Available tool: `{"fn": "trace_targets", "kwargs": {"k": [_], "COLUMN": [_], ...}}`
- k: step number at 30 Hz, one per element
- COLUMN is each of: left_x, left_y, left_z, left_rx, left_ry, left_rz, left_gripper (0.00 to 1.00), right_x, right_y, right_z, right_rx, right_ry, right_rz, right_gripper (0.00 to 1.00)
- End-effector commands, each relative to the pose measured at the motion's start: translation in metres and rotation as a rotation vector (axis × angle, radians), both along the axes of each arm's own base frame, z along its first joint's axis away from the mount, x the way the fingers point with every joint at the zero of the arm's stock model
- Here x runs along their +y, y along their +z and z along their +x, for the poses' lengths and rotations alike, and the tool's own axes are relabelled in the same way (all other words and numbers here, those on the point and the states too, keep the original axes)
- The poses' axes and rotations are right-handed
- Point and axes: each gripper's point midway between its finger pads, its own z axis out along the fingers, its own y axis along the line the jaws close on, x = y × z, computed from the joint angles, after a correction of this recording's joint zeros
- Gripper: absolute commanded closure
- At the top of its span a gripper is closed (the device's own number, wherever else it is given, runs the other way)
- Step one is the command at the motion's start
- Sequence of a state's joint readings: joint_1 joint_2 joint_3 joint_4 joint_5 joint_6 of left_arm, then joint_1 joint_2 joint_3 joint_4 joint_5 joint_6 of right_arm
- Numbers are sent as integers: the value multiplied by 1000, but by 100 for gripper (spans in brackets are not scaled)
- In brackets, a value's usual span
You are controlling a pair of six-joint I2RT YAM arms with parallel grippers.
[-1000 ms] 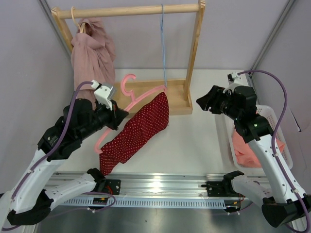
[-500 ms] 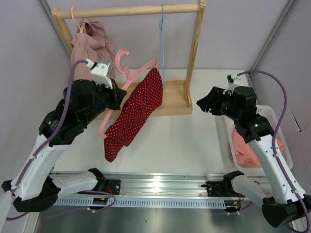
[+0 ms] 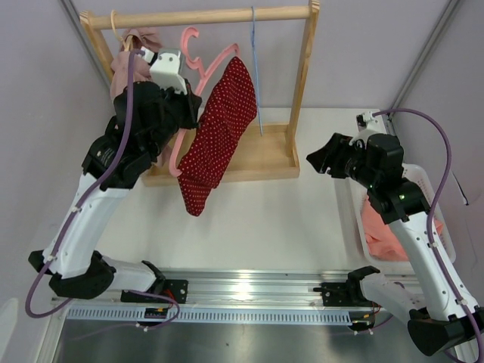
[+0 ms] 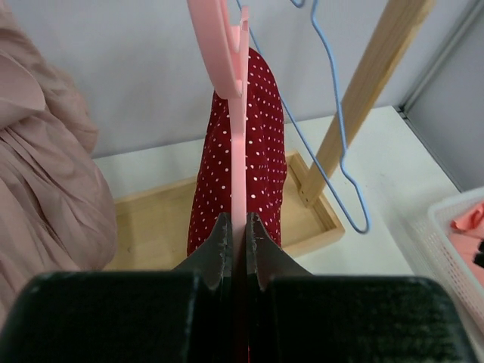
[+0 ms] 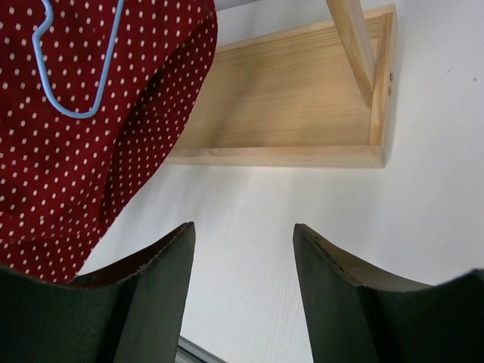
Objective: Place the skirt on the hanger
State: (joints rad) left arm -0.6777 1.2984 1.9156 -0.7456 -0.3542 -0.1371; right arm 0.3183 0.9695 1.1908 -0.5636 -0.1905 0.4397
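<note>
The red skirt (image 3: 215, 132) with white dots hangs from a pink hanger (image 3: 198, 62), raised in front of the wooden rack (image 3: 304, 83). My left gripper (image 3: 181, 102) is shut on the hanger's lower arm; in the left wrist view the pink bar (image 4: 238, 144) runs up between the closed fingers (image 4: 219, 242), with the skirt (image 4: 257, 159) behind it. The hanger's hook sits just below the rack's top rail (image 3: 219, 16), apart from it. My right gripper (image 3: 314, 161) is open and empty over the white table; its wrist view shows the skirt (image 5: 76, 136) at left.
A pale pink garment (image 3: 140, 64) hangs at the rack's left end. A thin blue wire hanger (image 3: 255, 68) hangs from the rail near the right post. A white basket (image 3: 427, 193) with a coral cloth (image 3: 386, 231) stands at the right. The rack's wooden base tray (image 3: 257, 155) lies beneath the skirt.
My left arm has lifted the hanger and skirt up and back, from low over the table to just under the top rail. The right arm has stayed still.
</note>
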Motion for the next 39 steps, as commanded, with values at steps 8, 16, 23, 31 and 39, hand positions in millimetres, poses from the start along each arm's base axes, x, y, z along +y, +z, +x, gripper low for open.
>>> {"fn": "trace_targets", "kwargs": {"k": [8, 16, 23, 31, 39], "left_x": [27, 47, 60, 68, 72], "left_y": [67, 71, 59, 38, 31], "left_z": [46, 74, 98, 119, 129], "left_rx": [-174, -181, -156, -86, -49], "left_ry": [149, 218, 245, 254, 250], "left_rz": [-82, -81, -72, -78, -80], "left_gripper": [100, 100, 100, 100, 100], "right_x": [3, 7, 7, 7, 6], "right_y": [36, 40, 40, 38, 37], "right_z": [3, 3, 4, 3, 3], "right_rx": [-111, -123, -127, -123, -123], "right_ry": [33, 48, 52, 54, 49], "right_rz": [14, 24, 22, 20, 20], "right_gripper": [39, 39, 39, 39, 39]}}
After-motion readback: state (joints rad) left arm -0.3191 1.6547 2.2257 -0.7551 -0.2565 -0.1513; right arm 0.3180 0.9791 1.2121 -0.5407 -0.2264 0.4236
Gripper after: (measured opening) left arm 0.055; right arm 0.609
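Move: Ahead of the left hand, which already holds the pink hanger with the red dotted skirt on it, the free stretch of the rack's rod lies about 22 cm farther out, 12 cm left and 12 cm up. The pink skirt hangs some 19 cm ahead, 17 cm left and 8 cm lower; the blue hanger is about 20 cm ahead, 20 cm right and 5 cm lower. From the right hand that stretch of rod is roughly 24 cm ahead, 52 cm left and 28 cm up. Carrying the pink hanger with its dotted skirt towards the free stretch of rod beside the pink skirt, the left hand goes forward about 13 cm and drifts 7 cm left. It rises a couple of centimetres first, then sinks a little more than that, turning some 15 degrees counter-clockwise and keeping its fingers shut on the hanger. ##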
